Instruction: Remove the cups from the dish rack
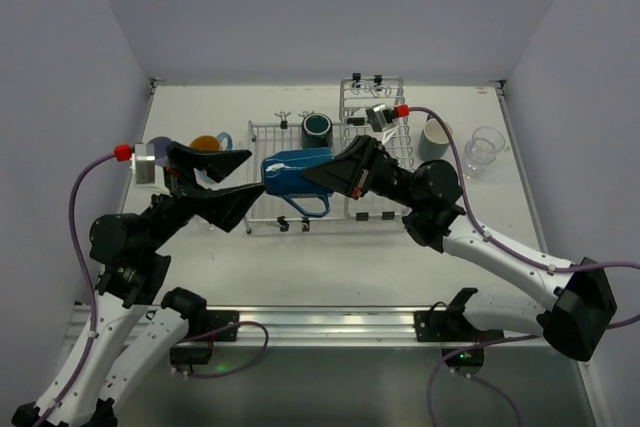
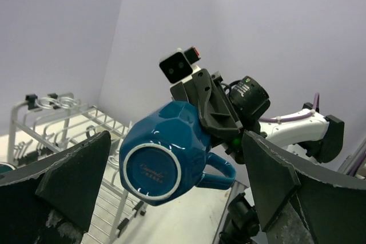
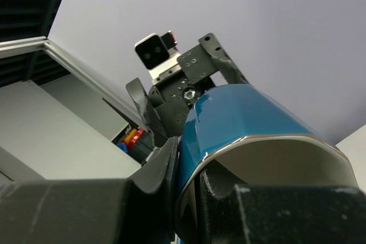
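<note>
My right gripper (image 1: 325,177) is shut on the rim of a blue handled mug (image 1: 290,175), one finger inside and one outside, and holds it on its side above the silver wire dish rack (image 1: 265,132). In the right wrist view (image 3: 189,181) the jaws pinch the mug wall (image 3: 251,118). My left gripper (image 1: 250,179) is open, its fingers either side of the mug's base and apart from it. In the left wrist view (image 2: 171,181) the mug's base (image 2: 154,167) faces the camera. A dark green mug (image 1: 317,127) sits in the rack.
A grey-green mug (image 1: 435,139) and a clear glass (image 1: 483,150) stand on the table right of the rack. An orange-topped mug with a light-blue handle (image 1: 204,144) and a lavender tumbler (image 1: 160,147) stand to its left, partly behind my left arm.
</note>
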Available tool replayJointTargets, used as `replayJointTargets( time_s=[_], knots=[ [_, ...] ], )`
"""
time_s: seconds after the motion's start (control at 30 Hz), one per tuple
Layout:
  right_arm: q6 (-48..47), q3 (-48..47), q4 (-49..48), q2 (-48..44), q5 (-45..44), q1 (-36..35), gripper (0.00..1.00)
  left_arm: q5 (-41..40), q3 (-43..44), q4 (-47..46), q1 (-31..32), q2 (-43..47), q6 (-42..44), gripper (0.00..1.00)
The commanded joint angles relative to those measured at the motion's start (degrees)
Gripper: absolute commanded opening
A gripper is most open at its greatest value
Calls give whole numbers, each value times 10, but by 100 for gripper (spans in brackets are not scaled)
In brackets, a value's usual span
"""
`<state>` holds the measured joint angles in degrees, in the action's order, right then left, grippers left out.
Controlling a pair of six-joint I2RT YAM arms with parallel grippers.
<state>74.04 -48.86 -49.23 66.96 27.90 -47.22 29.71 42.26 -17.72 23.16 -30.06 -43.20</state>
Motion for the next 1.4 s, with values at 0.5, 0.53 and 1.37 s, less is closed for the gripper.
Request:
replayJointTargets(
  time_s=[0.5, 0.53, 1.37],
  knots=[
    [-352, -137, 611, -230, -172, 178, 0, -207, 86, 332, -1, 18, 206, 100],
    [-404, -159, 658, -229, -186, 195, 0, -232, 79, 339, -1, 22, 224, 100],
    [-525, -157, 811, 85, -325, 403, 0, -300, -34, 385, -1, 77, 281, 100]
  ],
)
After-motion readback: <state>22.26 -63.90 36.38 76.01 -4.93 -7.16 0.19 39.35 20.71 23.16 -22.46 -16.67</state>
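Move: The blue mug, already pinched by its rim in the right hand, has its middle about 4 cm left of that hand and 2 cm above it. Its place is the bare table right of the rack, roughly 19 cm ahead, 31 right and 40 below; the grey mug stands about 10 cm beyond that spot and 3 left, the glasses 8 beyond and 8 right. The rack's upper tier is some 24 ahead, 15 right, 30 below. From the empty left hand the blue mug is 8 cm right, 2 ahead, 3 above. The blue mug stays pinched by the rim while the right hand carries it about 30 cm right and some 19 forward, high past the rack first, then sinking roughly 27 cm towards the bare table before the grey mug, as the wrist swings clockwise from pointing left to pointing down. The left hand, fingers still wide open, draws off left and sinks 15 cm, edging forward. ##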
